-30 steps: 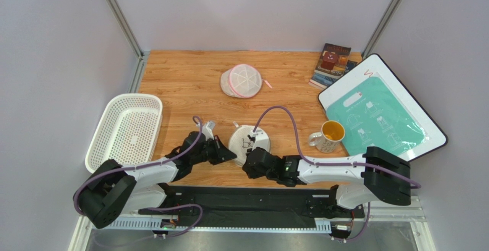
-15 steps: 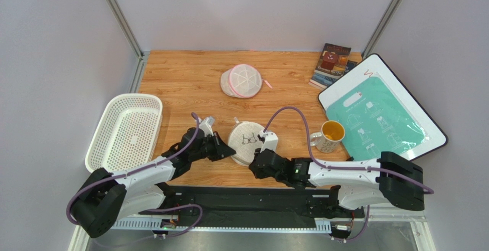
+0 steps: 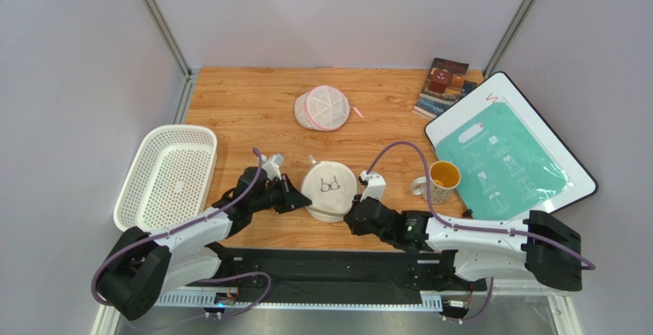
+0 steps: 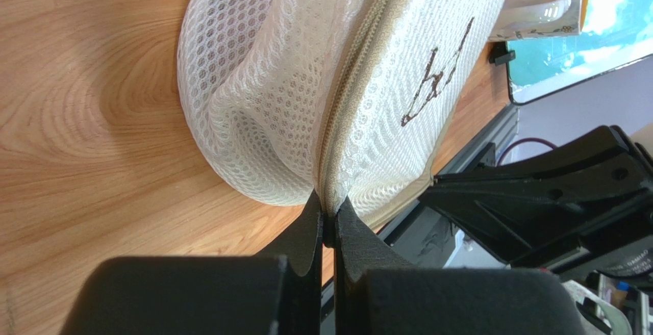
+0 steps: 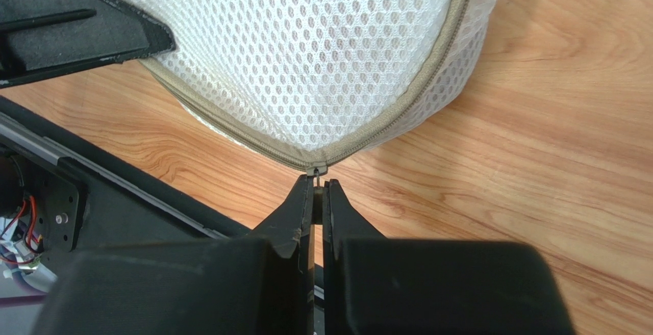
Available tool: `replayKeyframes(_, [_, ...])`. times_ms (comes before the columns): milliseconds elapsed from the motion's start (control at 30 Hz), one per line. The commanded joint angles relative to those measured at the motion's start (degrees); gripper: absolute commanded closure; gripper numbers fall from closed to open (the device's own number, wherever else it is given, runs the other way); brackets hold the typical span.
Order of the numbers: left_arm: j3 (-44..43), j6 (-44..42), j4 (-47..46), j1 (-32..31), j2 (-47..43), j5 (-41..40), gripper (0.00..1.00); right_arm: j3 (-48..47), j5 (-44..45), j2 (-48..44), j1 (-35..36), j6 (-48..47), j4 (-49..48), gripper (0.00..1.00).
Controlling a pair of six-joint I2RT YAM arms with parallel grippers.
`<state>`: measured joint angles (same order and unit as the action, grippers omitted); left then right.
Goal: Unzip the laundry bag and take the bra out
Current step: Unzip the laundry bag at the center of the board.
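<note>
The laundry bag (image 3: 329, 190), a round beige-white mesh pouch with a dark bra pictogram, lies near the table's front edge between my arms. My left gripper (image 3: 306, 203) is shut on the bag's zipped rim at its left side; in the left wrist view (image 4: 328, 211) the jaws pinch the seam of the bag (image 4: 306, 82). My right gripper (image 3: 354, 211) is shut on the zip pull at the bag's near right rim; in the right wrist view (image 5: 316, 184) the pull (image 5: 317, 171) sits between the tips, under the bag (image 5: 306, 52). The zip looks closed. The bra is hidden.
A second round mesh pouch with pink trim (image 3: 323, 107) lies at the back. A white basket (image 3: 165, 174) stands at the left. A yellow-lined mug (image 3: 438, 180) stands right of the bag. A white-rimmed teal board (image 3: 507, 145) and books (image 3: 443, 84) are at the right.
The bag still lies face up. Both grippers have moved, the right one shifting right along the near rim.
</note>
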<state>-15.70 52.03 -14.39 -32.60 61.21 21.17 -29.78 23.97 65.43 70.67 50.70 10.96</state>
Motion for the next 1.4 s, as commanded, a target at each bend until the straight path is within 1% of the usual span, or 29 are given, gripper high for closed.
replayKeyframes(0, [-0.56, -3.78, 1.3, 1.49, -0.57, -0.25, 1.0, 1.21, 2.67, -3.02, -1.68, -1.21, 3.19, 1.0])
replayKeyframes(167, [-1.43, -4.04, 0.69, 1.66, 0.83, 0.28, 1.0, 0.6, 2.66, -2.94, -2.03, -1.66, 3.54, 1.0])
replayKeyframes(200, [-2.22, -4.04, 0.42, 1.66, 1.36, 0.8, 0.98, 0.17, 2.49, -2.68, -2.03, -1.57, 3.54, 1.0])
replayKeyframes(233, [-2.57, -3.52, -0.19, 1.66, 2.24, 1.41, 0.82, -0.1, 2.31, -2.24, -2.03, -1.57, 3.28, 1.0])
replayKeyframes(267, [-2.93, -3.17, -0.81, 1.66, 2.77, 2.12, 0.49, -0.36, 2.14, -1.8, -2.03, -1.57, 2.93, 1.0])
replayKeyframes(300, [-3.19, -2.82, -1.33, 1.66, 3.21, 3.25, 0.37, -0.98, 1.88, -1.53, -2.03, -1.65, 2.23, 1.0])
replayKeyframes(367, [-2.76, -0.54, -3.7, 1.49, 3.74, 4.23, 0.19, -1.68, 1.17, -0.22, -2.03, -1.92, 1.35, 1.0])
replayKeyframes(400, [-1.88, -0.09, -4.15, 0.79, 3.57, 3.8, 0.17, -2.38, 1.0, 0.31, -2.03, -2.09, 0.56, 1.0])
replayKeyframes(500, [0.05, 1.14, -3.54, -2.02, 1.72, 0.64, 0.12, -3.35, -0.14, 2.68, -1.94, -2.44, -0.93, 1.0])
replayKeyframes(600, [2.33, 3.07, -3.54, -4.3, -0.38, -1.82, 0.09, -4.58, -1.37, 4.88, -1.77, -2.53, -2.17, 1.0])
replayKeyframes(900, [6.83, 6.59, -4.76, -7.48, -4.96, -6.57, 0.07, -7.74, -3.22, 8.39, -0.19, -3.15, -4.54, 1.0])
replayKeyframes(1033, [6.04, 7.21, -6.08, -7.65, -4.09, -7.46, 0.07, -9.42, -3.22, 11.38, 1.04, -3.15, -4.9, 1.0])
replayKeyframes(1233, [5.95, 8.96, -10.3, -7.74, -0.93, -8.69, 0.07, -11.26, -3.49, 13.32, 2.27, -3.06, -5.07, 1.0])
replayKeyframes(1333, [5.86, 9.67, -12.23, -7.83, 1.36, -8.51, 0.09, -11.61, -3.66, 13.76, 2.71, -3.06, -5.42, 1.0])
replayKeyframes(1367, [5.77, 9.67, -12.59, -7.92, 1.98, -8.51, 0.12, -11.88, -3.49, 13.85, 2.89, -3.15, -5.51, 1.0])
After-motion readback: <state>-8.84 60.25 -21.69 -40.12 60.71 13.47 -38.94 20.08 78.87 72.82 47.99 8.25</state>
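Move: Between the left fingers is the laundry bag's near-left zip rim, with the bag's middle about 3 cm ahead, 5 cm right and 3 cm lower; the zip pull, in the right fingers, is some 11 cm right and 2 cm back. From the right hand the bag's middle lies about 5 cm ahead, 6 cm left and 3 cm down, the mug 7 cm ahead and 20 cm right. A pink-trimmed bag sits roughly 23 cm ahead and 3 cm right of the left hand. Letting go of the zip rim, the left fingers open wide, then that hand draws back nearly 4 cm and sinks about 2 cm before easing forward again a little beside the near rim. The right hand keeps its pinch on the zip pull, dips slightly, then drags it some 6 cm left towards the left fingers, turning slightly counter-clockwise. ##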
